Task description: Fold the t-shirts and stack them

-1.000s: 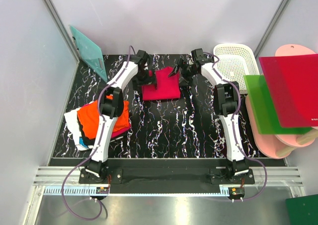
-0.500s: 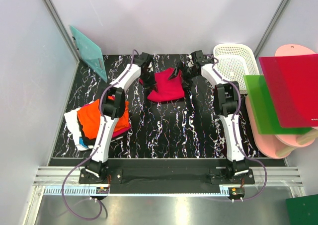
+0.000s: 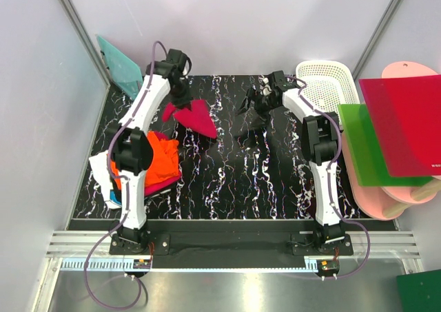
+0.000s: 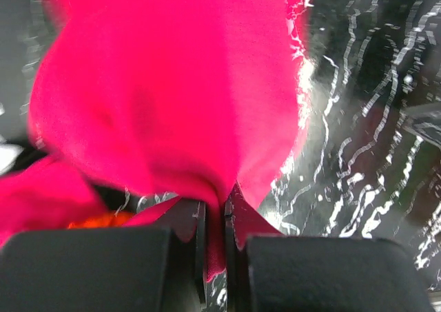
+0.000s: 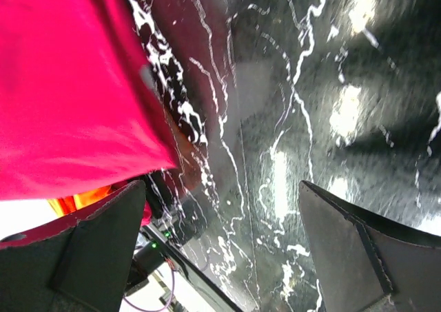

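Note:
A folded crimson-pink t-shirt (image 3: 196, 117) hangs off the black marbled table at the back left, pinched at its edge by my left gripper (image 3: 178, 98), which is shut on it. The left wrist view shows the cloth (image 4: 172, 98) squeezed between the two jaws of the left gripper (image 4: 215, 219). An orange t-shirt (image 3: 160, 159) lies on a pile at the table's left side. My right gripper (image 3: 249, 105) stands open over bare table at the back middle, nothing between its fingers (image 5: 103, 236); the pink t-shirt (image 5: 76, 91) lies to its left in the right wrist view.
A white basket (image 3: 325, 85) stands at the back right. Stiff green (image 3: 368, 143) and red (image 3: 403, 122) boards lie over pink trays at the right. A teal board (image 3: 120, 67) leans at the back left corner. White and pink cloth lies under the pile (image 3: 103, 181).
My left gripper shut on the pink t-shirt's edge, lifted it and carried it left and back. The right gripper stayed open and drew slightly toward the front.

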`<state>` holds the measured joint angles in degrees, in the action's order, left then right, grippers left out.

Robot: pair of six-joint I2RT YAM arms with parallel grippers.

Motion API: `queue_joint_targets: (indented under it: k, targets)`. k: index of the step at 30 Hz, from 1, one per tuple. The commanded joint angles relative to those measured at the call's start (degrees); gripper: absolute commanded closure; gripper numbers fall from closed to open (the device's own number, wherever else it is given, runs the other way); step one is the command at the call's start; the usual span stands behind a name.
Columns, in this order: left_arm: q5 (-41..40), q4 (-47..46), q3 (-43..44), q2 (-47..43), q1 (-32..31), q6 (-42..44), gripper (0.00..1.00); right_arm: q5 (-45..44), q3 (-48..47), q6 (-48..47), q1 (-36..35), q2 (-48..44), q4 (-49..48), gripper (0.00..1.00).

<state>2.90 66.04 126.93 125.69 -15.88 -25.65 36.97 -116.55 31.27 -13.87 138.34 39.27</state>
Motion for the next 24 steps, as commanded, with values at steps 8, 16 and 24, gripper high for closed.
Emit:
queue_joint_targets:
  k: [8,16,24]
  targets:
    - [-9.13,14.90,5.79,-15.28,0.41,0.96,1.00,1.00,6.16,-2.17,-0.46,-7.47,-1.74,0.00]
    - [-13.01,17.63,-5.30,-27.33,9.18,-1.34,1.00,2.93,7.39,-2.00,-0.63,-7.74,-2.26,0.00]
    - [-6.25,19.48,-6.42,-32.24,13.42,0.07,1.00,3.90,8.80,-2.35,-0.55,-7.74,-2.26,0.00]
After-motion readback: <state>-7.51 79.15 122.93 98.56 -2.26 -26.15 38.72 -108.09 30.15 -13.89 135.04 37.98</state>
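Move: About 15 cm back and 11 cm to the left of the left hand, which already holds the folded red shirt, lies the stack of shirts with the orange one on top, some 12 cm below. The white cloth beside the stack is roughly 18 cm back and 24 cm left of the hand, and the teal panel stands about 10 cm ahead and 18 cm left. From the right hand the stack is some 32 cm left, 17 cm back and slightly lower. Lifting the hanging red shirt and swinging it across to the stack's far side, the left hand climbs about 15 cm while going equally far left and some 9 cm back, rising first, then sweeping left. It turns about 20 degrees counter-clockwise, tips its fingertips slightly outward and keeps its pinch on the cloth. The open right hand eases back 3 cm, touching nothing. ##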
